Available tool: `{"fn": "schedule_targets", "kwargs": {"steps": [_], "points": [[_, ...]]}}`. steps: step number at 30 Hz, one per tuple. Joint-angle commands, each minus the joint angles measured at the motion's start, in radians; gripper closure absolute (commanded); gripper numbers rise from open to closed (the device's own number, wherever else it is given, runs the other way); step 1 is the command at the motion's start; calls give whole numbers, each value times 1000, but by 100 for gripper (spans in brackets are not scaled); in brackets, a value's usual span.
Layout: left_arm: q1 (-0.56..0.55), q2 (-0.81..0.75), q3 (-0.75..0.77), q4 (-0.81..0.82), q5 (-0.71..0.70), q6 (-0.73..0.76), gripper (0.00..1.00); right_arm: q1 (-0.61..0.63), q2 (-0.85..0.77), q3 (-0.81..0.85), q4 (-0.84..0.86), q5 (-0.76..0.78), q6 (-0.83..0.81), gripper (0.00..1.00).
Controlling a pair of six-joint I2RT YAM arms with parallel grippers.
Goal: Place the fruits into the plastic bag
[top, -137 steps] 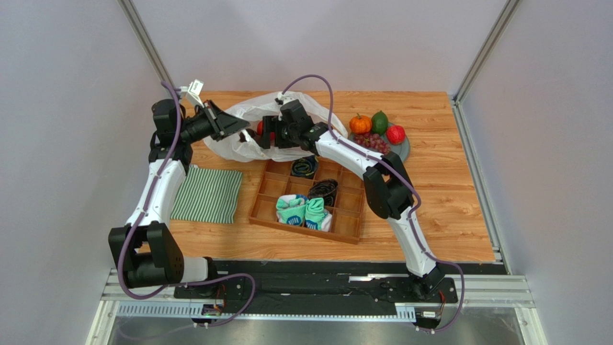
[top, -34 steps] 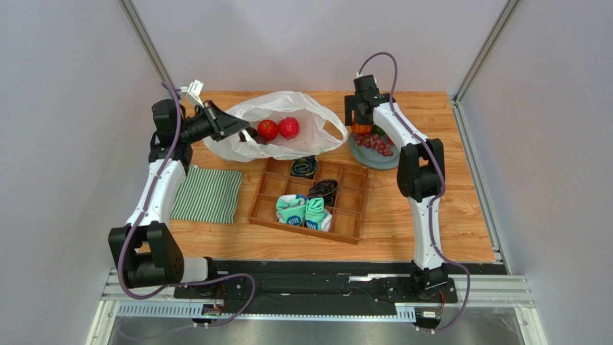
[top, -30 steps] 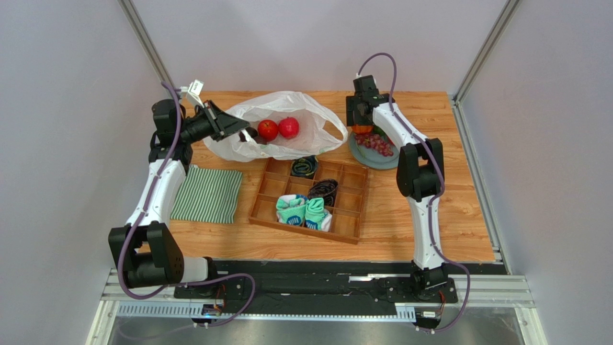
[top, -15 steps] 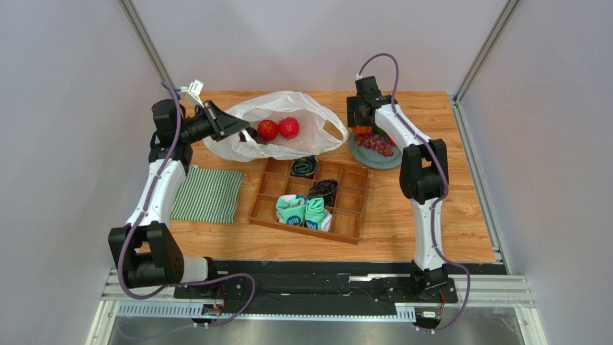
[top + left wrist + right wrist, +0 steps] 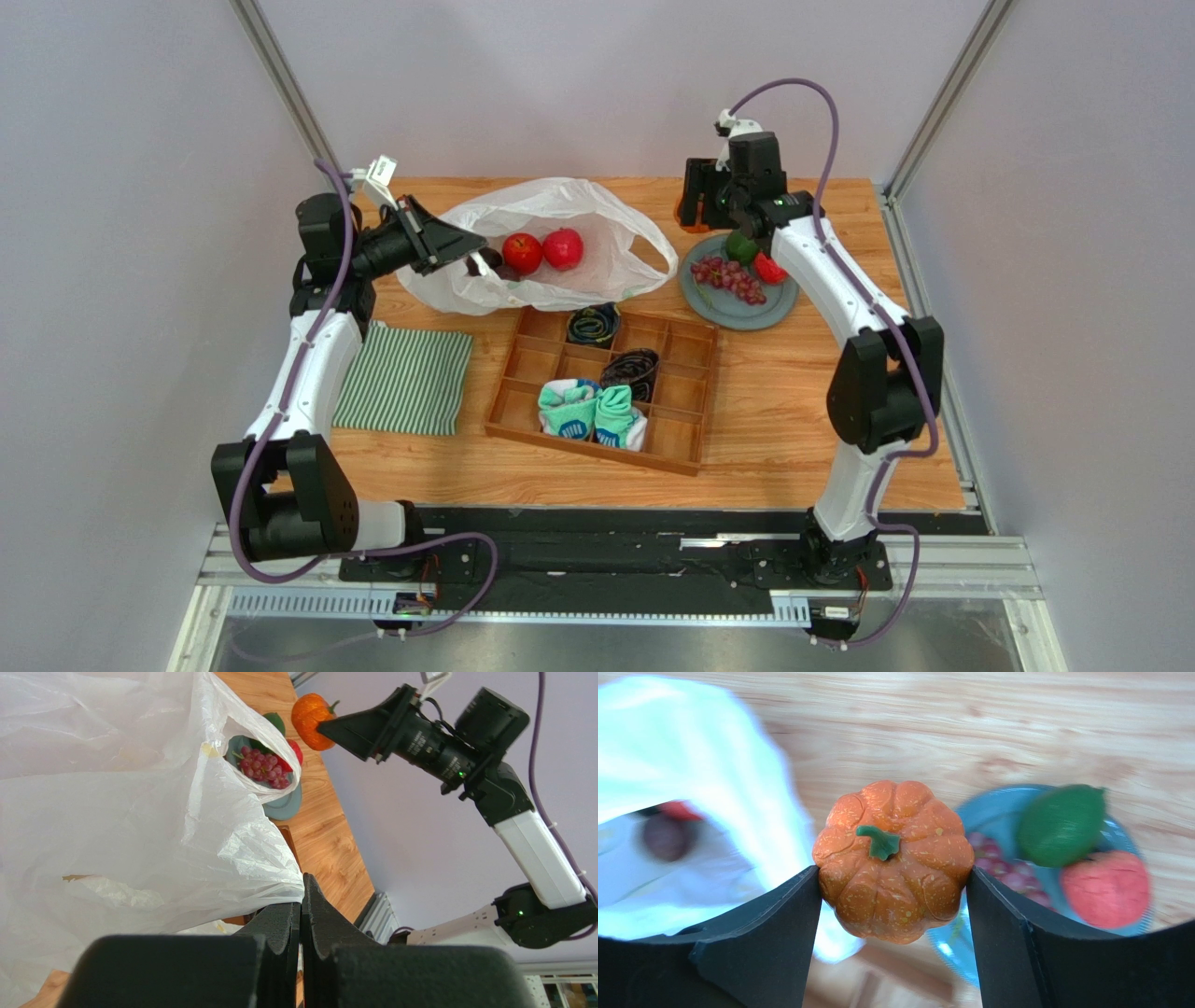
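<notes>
My right gripper (image 5: 894, 882) is shut on the orange ribbed pumpkin (image 5: 894, 857) and holds it in the air above the gap between bag and plate. In the top view this gripper (image 5: 694, 213) hangs at the table's far edge, just behind the grey-blue plate (image 5: 772, 305). The plate carries grapes (image 5: 730, 276), a green fruit (image 5: 741, 247) and a red apple (image 5: 769, 266). The white plastic bag (image 5: 610, 238) lies open with two red apples (image 5: 522, 252) and a dark purple fruit (image 5: 664, 838) inside. My left gripper (image 5: 302, 889) is shut on the bag's rim, holding the mouth up.
A wooden divided tray (image 5: 687, 413) with rolled teal socks (image 5: 592, 410) and black items sits in front of the bag. A green-and-white striped cloth (image 5: 407, 378) lies at the left. Grey walls and metal posts close in the table.
My right arm has lifted the pumpkin off the plate and risen toward the far edge, uncovering the red apple on the plate. The left arm and bag have not moved.
</notes>
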Motion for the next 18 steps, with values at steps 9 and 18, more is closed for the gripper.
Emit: {"fn": "schedule_targets", "kwargs": {"steps": [9, 18], "points": [[5, -22, -3, 55, 15, -10, 100, 180, -173, -162, 297, -494, 76, 62], [3, -21, -9, 69, 21, -21, 100, 334, 37, 4, 239, -346, 71, 63]]}}
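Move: The right hand already grips the pumpkin in the air; the open plastic bag's middle lies about 22 cm to its left, nearly level front to back (some 2 cm back), and roughly 9 cm lower. Two red fruits in the bag sit about 23 cm left, 3 cm ahead. The plate is about 8 cm to the right and 3 cm back, the wooden tray 13 cm left and 22 cm back. From the left hand, the bag's middle is some 12 cm ahead, 9 cm right and 18 cm below. Leftward, and about half as far back, the right hand swings the gripped pumpkin quickly some 20 cm from beside the plate towards the bag's mouth, rising about 6 cm before starting to sink. On the way it turns about 35 degrees counter-clockwise and its left side tips up, fingers keeping their hold. The left hand stays put, shut on the bag's rim. ##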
